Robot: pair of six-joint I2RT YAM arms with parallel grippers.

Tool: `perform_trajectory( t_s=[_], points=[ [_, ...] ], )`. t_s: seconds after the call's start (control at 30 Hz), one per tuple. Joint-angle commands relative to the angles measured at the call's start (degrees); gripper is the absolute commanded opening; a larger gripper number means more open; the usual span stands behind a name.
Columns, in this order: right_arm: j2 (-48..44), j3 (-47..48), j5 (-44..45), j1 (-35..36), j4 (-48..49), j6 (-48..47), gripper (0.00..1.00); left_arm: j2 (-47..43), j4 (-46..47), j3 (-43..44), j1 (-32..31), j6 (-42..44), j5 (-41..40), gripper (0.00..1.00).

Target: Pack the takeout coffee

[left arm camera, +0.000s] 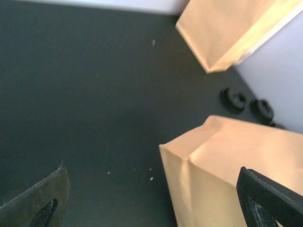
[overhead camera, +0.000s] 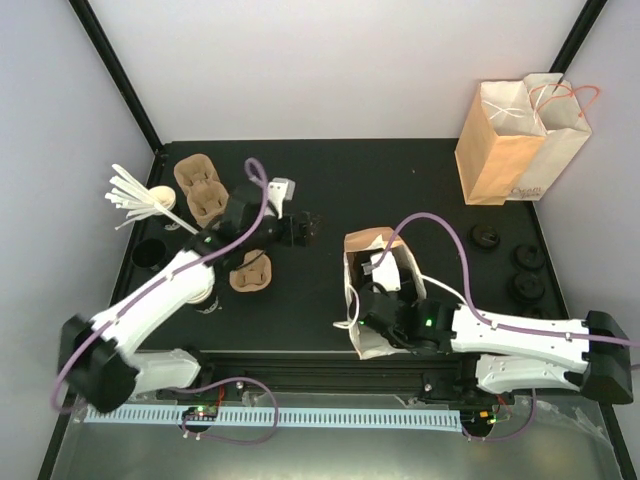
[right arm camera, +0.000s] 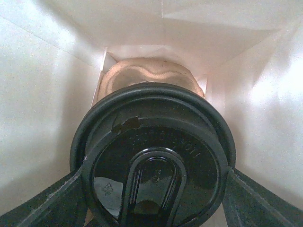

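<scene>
The takeout coffee (right arm camera: 156, 156) fills the right wrist view, its round black lid facing the camera. It sits inside the white interior of a brown paper bag (overhead camera: 368, 245). My right gripper (right arm camera: 154, 189) reaches into that bag, and its fingers (right arm camera: 52, 203) press on both sides of the lid. A brown moulded cardboard shape (right arm camera: 149, 73) lies deeper in the bag behind the cup. My left gripper (overhead camera: 300, 228) hovers left of the bag, open and holding nothing. In the left wrist view the bag's corner (left arm camera: 227, 161) lies ahead of the left gripper (left arm camera: 151, 189).
A second paper bag (overhead camera: 520, 140) stands at the back right. Loose black lids (overhead camera: 487, 237) lie right of the packed bag. Cardboard cup carriers (overhead camera: 200, 190) and white stirrers (overhead camera: 135, 195) sit at the back left. Another carrier (overhead camera: 250, 272) lies by the left arm.
</scene>
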Motion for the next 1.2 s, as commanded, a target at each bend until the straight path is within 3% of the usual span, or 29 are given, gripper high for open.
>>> perform_trajectory(
  t_s=[0.0, 0.13, 0.3, 0.53, 0.6, 0.73, 0.87, 1.17],
  points=[
    [5.1, 0.5, -0.1, 2.1, -5.7, 4.6, 0.36, 12.7, -0.5, 9.4, 3.9, 3.5, 14.7, 0.99],
    [7.2, 2.0, 1.8, 3.1, -7.9, 6.6, 0.36, 26.5, -4.4, 19.6, 6.2, 4.0, 20.8, 0.96],
    [4.9, 0.7, 0.1, 3.3, -5.8, 5.8, 0.36, 45.0, -7.4, 32.6, 7.6, 1.5, 33.1, 0.78],
    [3.3, 0.2, 0.0, 3.3, -6.2, 5.5, 0.38, 61.9, -9.1, 46.5, 7.4, -1.2, 40.3, 0.66],
    [3.3, 0.2, 0.4, 3.2, -6.4, 5.9, 0.38, 64.4, -9.5, 49.1, 6.9, -1.7, 42.6, 0.57],
    [3.0, -0.3, 0.7, 2.9, -5.6, 6.0, 0.39, 66.8, -11.2, 50.7, 5.3, -1.5, 46.7, 0.27],
    [3.0, -0.2, 0.2, 2.4, -5.3, 5.8, 0.39, 66.2, -12.1, 47.3, 4.0, -1.0, 49.7, 0.04],
    [5.2, 3.0, 0.2, 2.3, -9.1, 6.3, 0.39, 60.3, -5.9, 37.7, 3.5, -4.8, 53.9, 0.02]
  ],
)
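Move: The tan bag around the right gripper is what the left hand goes for. Its middle is about 19 cm to the left hand's right, 6 cm back and 14 cm lower. A tray lies about 9 cm to that hand's left, level with it and 25 cm down, and a loose black lid some 46 cm right and 8 cm ahead. From the right hand, holding the lidded cup inside, the bag's middle is about 4 cm ahead, 1 cm right and 5 cm below. Bring the open left gripper down about 18 cm and right some 16 cm, swinging forward first to clear the bag's far left corner, then drawing back about 7 cm towards it. Tip the fingers down some 45 degrees, turn them clockwise and shut them on nothing beside the bag. Let the right gripper stay, keeping its hold on the lidded cup. ##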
